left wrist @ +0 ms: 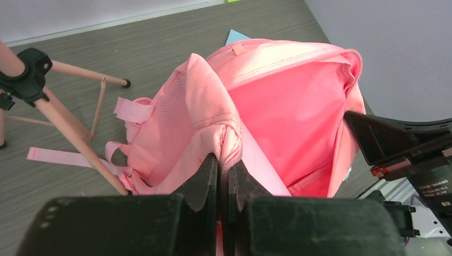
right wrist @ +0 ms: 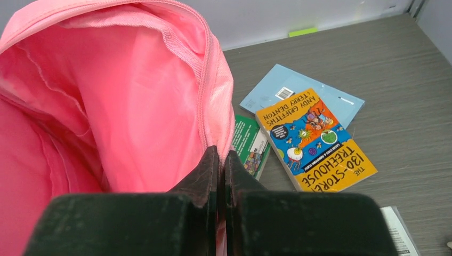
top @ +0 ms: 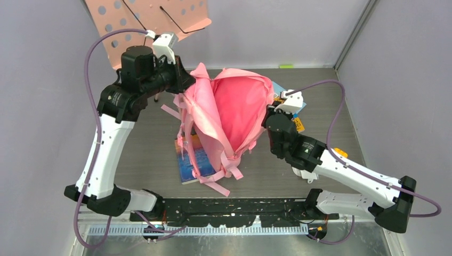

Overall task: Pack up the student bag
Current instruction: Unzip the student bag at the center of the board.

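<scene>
The student bag (top: 234,112), a big soft pink backpack, stands mid-table with its mouth held wide and its darker pink inside showing. My left gripper (top: 184,85) is shut on the bag's left rim; the left wrist view shows bunched pink fabric pinched between its fingers (left wrist: 224,160), the bag (left wrist: 288,117) beyond. My right gripper (top: 269,114) is shut on the right rim, clamping the zip edge (right wrist: 219,154) of the bag (right wrist: 122,106). The inside looks bare where I can see it.
Right of the bag lie a yellow-and-blue book (right wrist: 314,138), a pale blue book (right wrist: 282,88) and a green book (right wrist: 250,144). Another blue book (top: 189,160) lies partly under the bag's front. A salmon-pink music stand (top: 154,16) rises at the back left, its tripod leg (left wrist: 64,125) near the straps.
</scene>
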`<state>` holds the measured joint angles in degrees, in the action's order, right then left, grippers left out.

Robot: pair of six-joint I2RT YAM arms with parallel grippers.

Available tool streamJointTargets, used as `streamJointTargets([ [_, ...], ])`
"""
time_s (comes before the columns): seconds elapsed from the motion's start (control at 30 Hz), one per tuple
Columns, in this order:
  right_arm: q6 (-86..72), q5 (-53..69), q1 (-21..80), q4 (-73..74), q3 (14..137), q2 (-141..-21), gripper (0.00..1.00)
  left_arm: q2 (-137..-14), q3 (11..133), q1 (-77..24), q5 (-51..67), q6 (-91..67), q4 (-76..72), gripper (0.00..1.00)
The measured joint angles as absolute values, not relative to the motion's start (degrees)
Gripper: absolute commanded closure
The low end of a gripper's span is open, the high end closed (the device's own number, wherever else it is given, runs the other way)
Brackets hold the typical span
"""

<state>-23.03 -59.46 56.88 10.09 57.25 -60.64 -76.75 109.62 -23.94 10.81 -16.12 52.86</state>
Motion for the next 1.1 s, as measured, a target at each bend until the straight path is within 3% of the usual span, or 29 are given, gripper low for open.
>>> streamJointTargets([
  [0.03, -23.7, -59.0, 56.5, 10.7, 57.3, -60.3, 0.85, -77.0, 109.2, -23.9, 11.0, -16.1, 52.1, 1.0],
  [0.1, -25.6, -57.2, 55.1, 12.8, 57.2, -59.2, 0.65, -77.8, 108.9, -24.0, 11.3, -16.1, 51.1, 1.0],
  [0.17, -26.5, -55.2, 53.6, 14.7, 57.2, -58.1, 0.34, -78.7, 108.7, -24.0, 11.7, -16.2, 50.0, 1.0],
  [0.3, -26.0, -49.5, 50.4, 19.9, 58.9, -56.6, 0.05, -79.4, 105.4, -24.0, 12.4, -17.0, 45.4, 1.0],
  [0.5, -23.4, -42.4, 50.2, 28.1, 68.3, -56.7, 0.0, -79.4, 98.2, -24.2, 12.7, -17.9, 37.6, 1.0],
  [0.8, -22.3, -41.6, 47.8, 42.7, 85.9, -62.9, 0.0, -78.7, 91.4, -24.4, 12.9, -17.8, 31.3, 1.0],
  [1.1, -22.5, -24.9, 16.8, 49.8, 94.0, -74.3, 0.0, -75.7, 88.0, -24.4, 12.0, -17.3, 29.8, 1.0],
])
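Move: The left hand holds the student bag's left rim; the bag's middle is about 11 cm to its right, 2 cm ahead and 20 cm below. The blue book lies some 42 cm beneath that hand, 4 cm left and 1 cm ahead. From the right hand, pinching the opposite rim, the bag's middle is about 15 cm left, 3 cm ahead and 10 cm down; the treehouse book is 20 cm ahead and 12 right, the white pack 21 right and 1 ahead, both some 29 lower. Forward and right, then down about 6 cm, the left hand carries its side of the bag while keeping its pinch on the rim. The right hand opens wide and lets go of the other rim, rises about 8 cm with a small pull back, then swings right and forward away from the bag, dipping again and tipping some 20 degrees downward. ##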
